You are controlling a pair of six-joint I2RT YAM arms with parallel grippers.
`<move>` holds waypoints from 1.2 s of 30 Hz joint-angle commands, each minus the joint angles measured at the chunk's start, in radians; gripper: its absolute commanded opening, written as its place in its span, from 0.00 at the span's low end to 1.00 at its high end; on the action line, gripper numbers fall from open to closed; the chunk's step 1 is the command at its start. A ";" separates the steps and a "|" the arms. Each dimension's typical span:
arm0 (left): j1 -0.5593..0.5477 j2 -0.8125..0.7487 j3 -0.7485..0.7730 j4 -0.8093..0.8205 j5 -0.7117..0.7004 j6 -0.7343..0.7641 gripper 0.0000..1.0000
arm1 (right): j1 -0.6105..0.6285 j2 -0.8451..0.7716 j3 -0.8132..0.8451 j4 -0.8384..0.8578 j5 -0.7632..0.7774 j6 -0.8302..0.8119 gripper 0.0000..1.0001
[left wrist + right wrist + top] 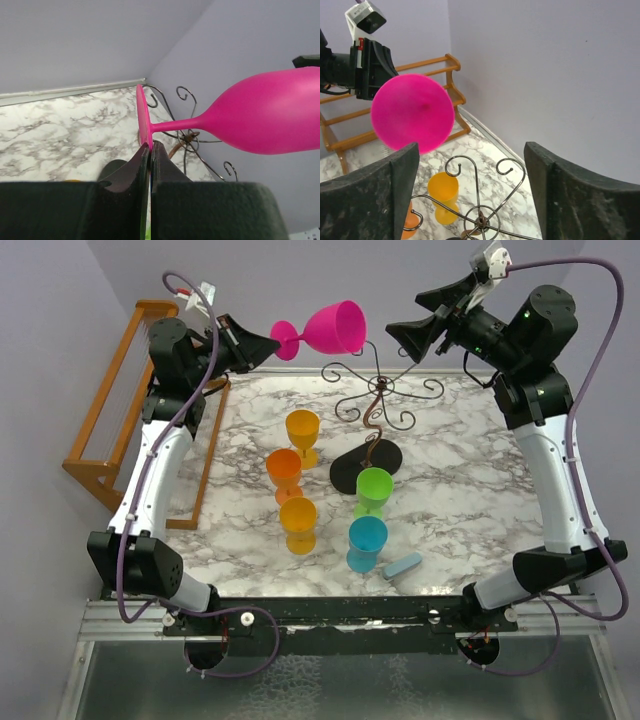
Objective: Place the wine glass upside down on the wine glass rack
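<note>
The pink wine glass (335, 328) hangs on its side high over the back of the table, its bowl pointing right. My left gripper (275, 340) is shut on the rim of the glass's foot (144, 120), and the stem runs right to the bowl (270, 120). My right gripper (400, 340) stands open just right of the bowl and touches nothing. In the right wrist view the bowl's mouth (412, 112) faces the open right gripper (470, 150). The wine glass rack (375, 405), a thin dark wire tree on a black oval base, stands below, between the two grippers (480, 220).
Several coloured glasses stand in front of the wire rack: yellow (302, 430), orange (284, 470), amber (298, 520), green (374, 488) and cyan (367, 540). A small blue block (403, 565) lies near the front edge. A large wooden rack (110, 400) lines the left side.
</note>
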 commanded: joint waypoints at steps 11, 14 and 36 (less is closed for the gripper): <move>0.184 -0.047 0.049 -0.073 -0.162 0.083 0.00 | 0.000 -0.111 -0.077 -0.091 0.131 -0.166 0.96; 0.184 -0.045 0.069 -0.094 -0.215 0.148 0.00 | 0.000 -0.121 -0.088 -0.133 0.134 -0.227 0.96; -0.016 0.006 0.313 -0.276 -0.854 0.998 0.00 | 0.000 -0.213 -0.253 -0.255 0.051 -0.397 1.00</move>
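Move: The left gripper already holds the pink wine glass by its foot, bowl to the right. The wine glass rack's hub lies about 19 cm right of this hand, 4 cm ahead and 14 cm below. On the table some 37 cm below the hand stand the upper yellow glass, 7 cm ahead and 3 cm right, and the orange glass, 5 cm back and 1 cm left. From the empty right gripper the hub is roughly 5 cm ahead, 2 cm left and 21 cm below. Carry the pink glass left with the left gripper, about 16 cm and slightly forward, away from the wine glass rack, rising only over the second half; keep the foot pinched while swinging the fingers some 45 degrees counter-clockwise, rolling the hand's left side up and tipping the fingertips up. Open the right gripper the rest of the way and, after easing right, sink it about 8 cm towards the rack, touching nothing. ##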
